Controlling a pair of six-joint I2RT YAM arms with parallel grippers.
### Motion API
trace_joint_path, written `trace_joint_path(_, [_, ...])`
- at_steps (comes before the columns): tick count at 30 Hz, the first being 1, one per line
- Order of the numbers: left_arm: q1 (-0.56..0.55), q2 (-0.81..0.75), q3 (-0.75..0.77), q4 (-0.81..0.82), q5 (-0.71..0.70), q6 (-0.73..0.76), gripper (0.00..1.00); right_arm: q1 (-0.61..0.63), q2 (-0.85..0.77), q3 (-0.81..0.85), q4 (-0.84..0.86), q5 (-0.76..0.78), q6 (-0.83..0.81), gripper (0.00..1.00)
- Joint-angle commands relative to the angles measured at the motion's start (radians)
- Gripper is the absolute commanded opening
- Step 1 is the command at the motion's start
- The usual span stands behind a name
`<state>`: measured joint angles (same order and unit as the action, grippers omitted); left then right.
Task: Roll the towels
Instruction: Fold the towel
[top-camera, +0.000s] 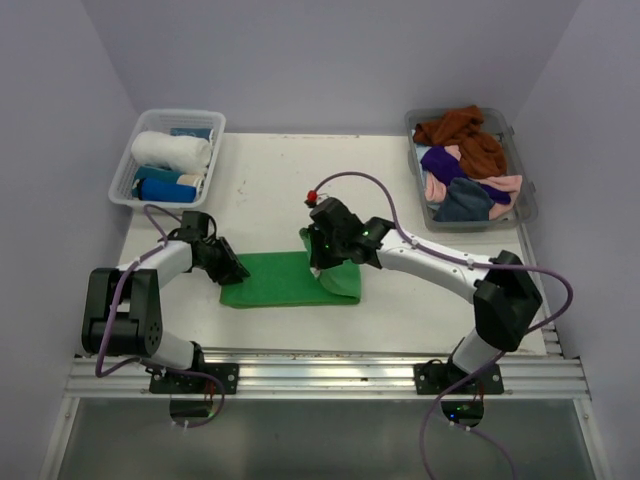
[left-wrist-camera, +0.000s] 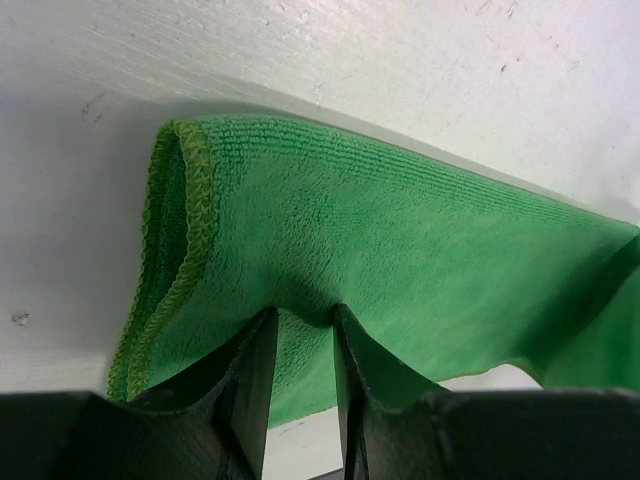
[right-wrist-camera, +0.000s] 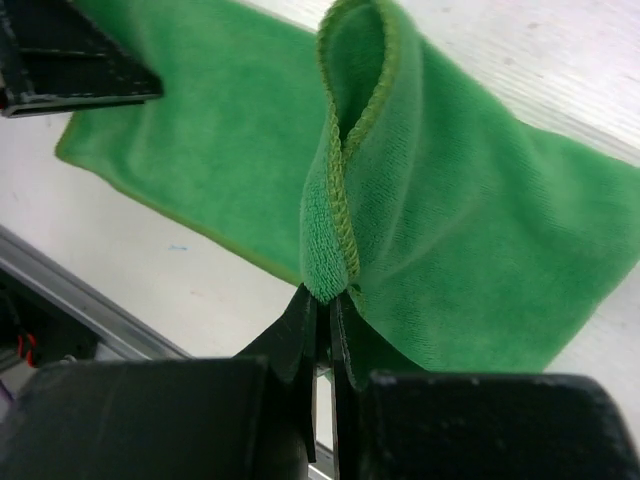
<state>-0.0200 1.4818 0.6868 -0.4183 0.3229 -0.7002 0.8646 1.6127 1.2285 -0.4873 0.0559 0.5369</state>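
Observation:
A bright green towel (top-camera: 280, 282) lies flat on the table in front of the arms. At its left end, my left gripper (top-camera: 232, 270) rests with both fingertips pressed onto the cloth (left-wrist-camera: 380, 230). The jaws (left-wrist-camera: 303, 312) stand apart, and flat towel shows in the gap. My right gripper (top-camera: 325, 262) is shut on the towel's right end. That hemmed edge (right-wrist-camera: 345, 180) is pinched between the jaws (right-wrist-camera: 326, 293), lifted and curled over the rest of the cloth. The left gripper's fingers (right-wrist-camera: 70, 70) show at the top left of the right wrist view.
A white slotted basket (top-camera: 178, 113) at the back left holds a rolled white towel (top-camera: 170, 150) and a blue roll (top-camera: 165, 187). A clear tub (top-camera: 527, 190) at the back right holds loose rust-brown (top-camera: 465, 135), purple (top-camera: 445, 162), pink (top-camera: 500, 185) and grey (top-camera: 462, 205) towels.

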Motion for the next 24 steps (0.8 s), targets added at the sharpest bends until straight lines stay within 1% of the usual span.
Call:
trace_joint_path(1, [-0.005, 0.035, -0.037, 0.027, -0.062, 0.001, 0.33, 0.031, 0.053, 0.094, 0.03, -0.01, -0.008, 0.0])
trace_joint_path(3, [-0.005, -0.012, -0.014, -0.016, -0.067, 0.018, 0.33, 0.031, 0.072, 0.115, 0.032, -0.007, -0.006, 0.0])
trace_joint_path(4, [-0.005, -0.059, 0.018, -0.052, -0.085, 0.027, 0.33, 0.031, 0.075, 0.121, 0.03, -0.004, -0.006, 0.0])
trace_joint_path(7, [0.002, -0.127, 0.089, -0.14, -0.152, 0.042, 0.34, 0.031, 0.081, 0.124, 0.029, -0.007, -0.008, 0.0])
trace_joint_path(11, [0.02, -0.153, 0.119, -0.191, -0.214, 0.034, 0.33, 0.031, 0.073, 0.117, 0.03, -0.01, -0.003, 0.0])
trace_joint_path(13, [0.063, -0.146, 0.103, -0.194, -0.249, 0.027, 0.31, 0.031, 0.064, 0.114, 0.029, -0.007, -0.002, 0.0])
trace_joint_path(14, [0.068, -0.143, 0.097, -0.194, -0.26, 0.015, 0.28, 0.031, 0.061, 0.111, 0.026, 0.001, -0.003, 0.0])
trace_joint_path(17, [0.08, -0.135, 0.074, -0.192, -0.318, -0.013, 0.24, 0.031, 0.04, 0.105, 0.019, 0.007, -0.002, 0.0])
trace_joint_path(18, [0.078, -0.138, 0.047, -0.183, -0.32, -0.019, 0.21, 0.031, 0.033, 0.101, 0.021, 0.013, 0.0, 0.0])
trace_joint_path(20, [0.078, -0.14, 0.013, -0.133, -0.302, -0.031, 0.19, 0.031, 0.02, 0.095, 0.018, 0.018, 0.002, 0.0])
trace_joint_path(21, [0.075, -0.135, -0.019, -0.111, -0.282, -0.035, 0.16, 0.031, 0.016, 0.094, 0.019, 0.022, 0.003, 0.0])
trace_joint_path(23, [0.045, -0.109, -0.039, -0.068, -0.242, -0.059, 0.13, 0.03, 0.004, 0.086, 0.016, 0.039, 0.008, 0.0])
trace_joint_path(24, [-0.007, -0.098, -0.044, -0.059, -0.239, -0.068, 0.1, 0.03, -0.007, 0.083, 0.018, 0.042, 0.009, 0.0])
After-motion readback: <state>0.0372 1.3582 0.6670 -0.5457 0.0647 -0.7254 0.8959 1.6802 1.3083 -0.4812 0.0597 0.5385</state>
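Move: The towel's left hem, where the left hand's fingers will shut, lies about 5 cm to that hand's left and 2 cm back, at about tip height. The lifted towel flap is about 19 cm to its right, 1 cm farther out and 10 cm up; the white bin is some 31 cm ahead and 20 cm left. From the right hand, which holds the flap, the hem lies about 24 cm left, level fore-and-aft, 11 cm down; the towel's right fold is 11 cm to its right, equally low. The left fingertips lift off the flat towel where they rested, rise about 4 cm while crossing some 6 cm left, then sink and draw back to the left hem, tilting and turning some 15 degrees counter-clockwise as they narrow to nearly shut on it. The right hand keeps its pinch on the raised flap, carries it another 3 cm left, then holds it there. ##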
